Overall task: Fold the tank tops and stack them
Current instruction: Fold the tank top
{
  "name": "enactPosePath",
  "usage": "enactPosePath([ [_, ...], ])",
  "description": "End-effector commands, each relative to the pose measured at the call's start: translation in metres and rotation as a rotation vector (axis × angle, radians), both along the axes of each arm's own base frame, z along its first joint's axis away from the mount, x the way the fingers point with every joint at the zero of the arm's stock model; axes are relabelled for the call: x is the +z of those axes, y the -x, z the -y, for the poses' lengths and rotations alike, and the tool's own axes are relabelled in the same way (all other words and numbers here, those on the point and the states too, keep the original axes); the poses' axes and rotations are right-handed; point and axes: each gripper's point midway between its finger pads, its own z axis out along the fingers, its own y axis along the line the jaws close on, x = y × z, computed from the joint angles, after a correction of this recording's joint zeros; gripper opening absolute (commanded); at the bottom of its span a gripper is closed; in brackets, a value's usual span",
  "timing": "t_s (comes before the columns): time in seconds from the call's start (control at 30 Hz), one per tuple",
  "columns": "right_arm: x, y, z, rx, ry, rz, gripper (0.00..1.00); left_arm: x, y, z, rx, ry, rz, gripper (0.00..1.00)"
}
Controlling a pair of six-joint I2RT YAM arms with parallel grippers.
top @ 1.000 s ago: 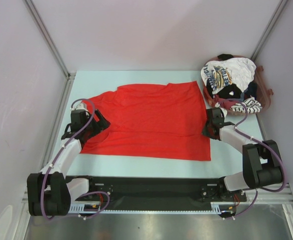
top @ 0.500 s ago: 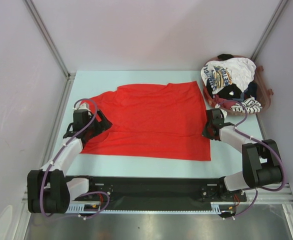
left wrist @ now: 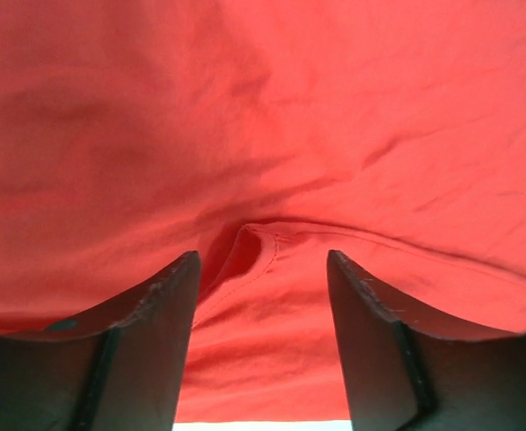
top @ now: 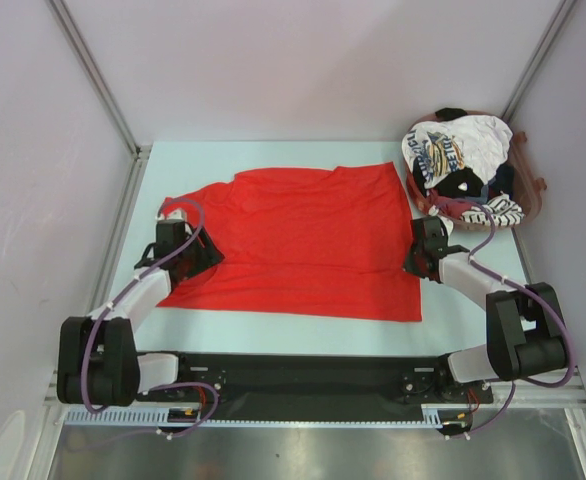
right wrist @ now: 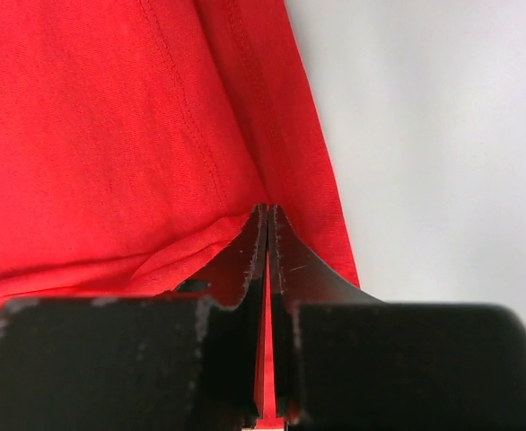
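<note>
A large bright red tank top (top: 303, 240) lies spread flat on the pale table (top: 273, 155). My left gripper (top: 205, 256) sits low over its left edge. In the left wrist view that gripper (left wrist: 263, 256) is open, its fingers (left wrist: 160, 305) either side of a stitched hem fold (left wrist: 249, 256). My right gripper (top: 413, 260) is at the top's right edge. The right wrist view shows it (right wrist: 269, 208) shut, with a strip of the red tank top (right wrist: 110, 135) pinched between the jaws. More tank tops are heaped at the back right: a white printed one (top: 448, 148), a striped one (top: 503, 210), a dark one (top: 463, 185).
The heap rests in a pinkish basket (top: 533, 185) in the back right corner. Metal frame posts (top: 93, 75) and light walls enclose the table on three sides. A black rail (top: 303, 380) carrying both arm bases runs along the near edge.
My left gripper has come down over the red top's left edge and its jaws have narrowed. My right gripper has closed on the right hem.
</note>
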Motion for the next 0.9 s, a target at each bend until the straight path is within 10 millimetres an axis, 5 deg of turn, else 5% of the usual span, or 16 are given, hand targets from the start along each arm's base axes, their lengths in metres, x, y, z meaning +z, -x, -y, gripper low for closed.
enactPosePath([
  [0.0, 0.01, -0.007, -0.002, -0.005, -0.01, 0.053, 0.0, 0.004, -0.014, 0.007, -0.038, -0.029, 0.031, 0.63],
  [0.27, 0.01, -0.006, -0.003, -0.003, -0.014, 0.055, 0.0, -0.016, -0.014, 0.017, -0.07, -0.029, -0.018, 0.49],
  [0.33, 0.011, -0.005, -0.003, -0.002, -0.016, 0.058, 0.0, -0.016, -0.015, 0.017, -0.065, -0.031, -0.017, 0.37],
  [0.57, 0.011, -0.004, -0.003, -0.002, -0.017, 0.059, 0.0, -0.006, -0.017, 0.01, -0.041, -0.065, 0.018, 0.26],
  [0.67, 0.012, -0.005, -0.004, 0.001, -0.021, 0.061, 0.0, -0.004, -0.018, 0.007, -0.038, -0.082, 0.033, 0.13],
  [0.77, 0.013, -0.005, -0.004, 0.001, -0.023, 0.063, 0.0, -0.004, -0.019, 0.006, -0.042, -0.089, 0.031, 0.12],
  [0.8, 0.012, -0.004, -0.004, 0.002, -0.022, 0.061, 0.0, -0.003, -0.02, 0.007, -0.044, -0.087, 0.034, 0.0],
  [0.87, 0.013, -0.004, -0.004, 0.002, -0.023, 0.064, 0.0, -0.003, -0.02, 0.009, -0.055, -0.086, 0.038, 0.0],
])
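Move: The left corner of the tank top's folded-over hem lies almost directly under the left hand, about 3 cm down and 1 cm to its right. The tank top's near edge runs about 10 cm back of this hand, and its far-left corner is some 13 cm ahead and 11 cm to the left. From the right hand, the same hem corner is roughly 43 cm to the left, level with it fore and aft and in height. Downward by about 3 cm, drifting 1.5 cm to the right, the left hand sinks onto the hem corner and its fingers close from well open to shut, pinching the cloth; it eases up and back left by about half a centimetre as they finish closing. The right hand stays put, keeping its pinch on the hem's right end. ##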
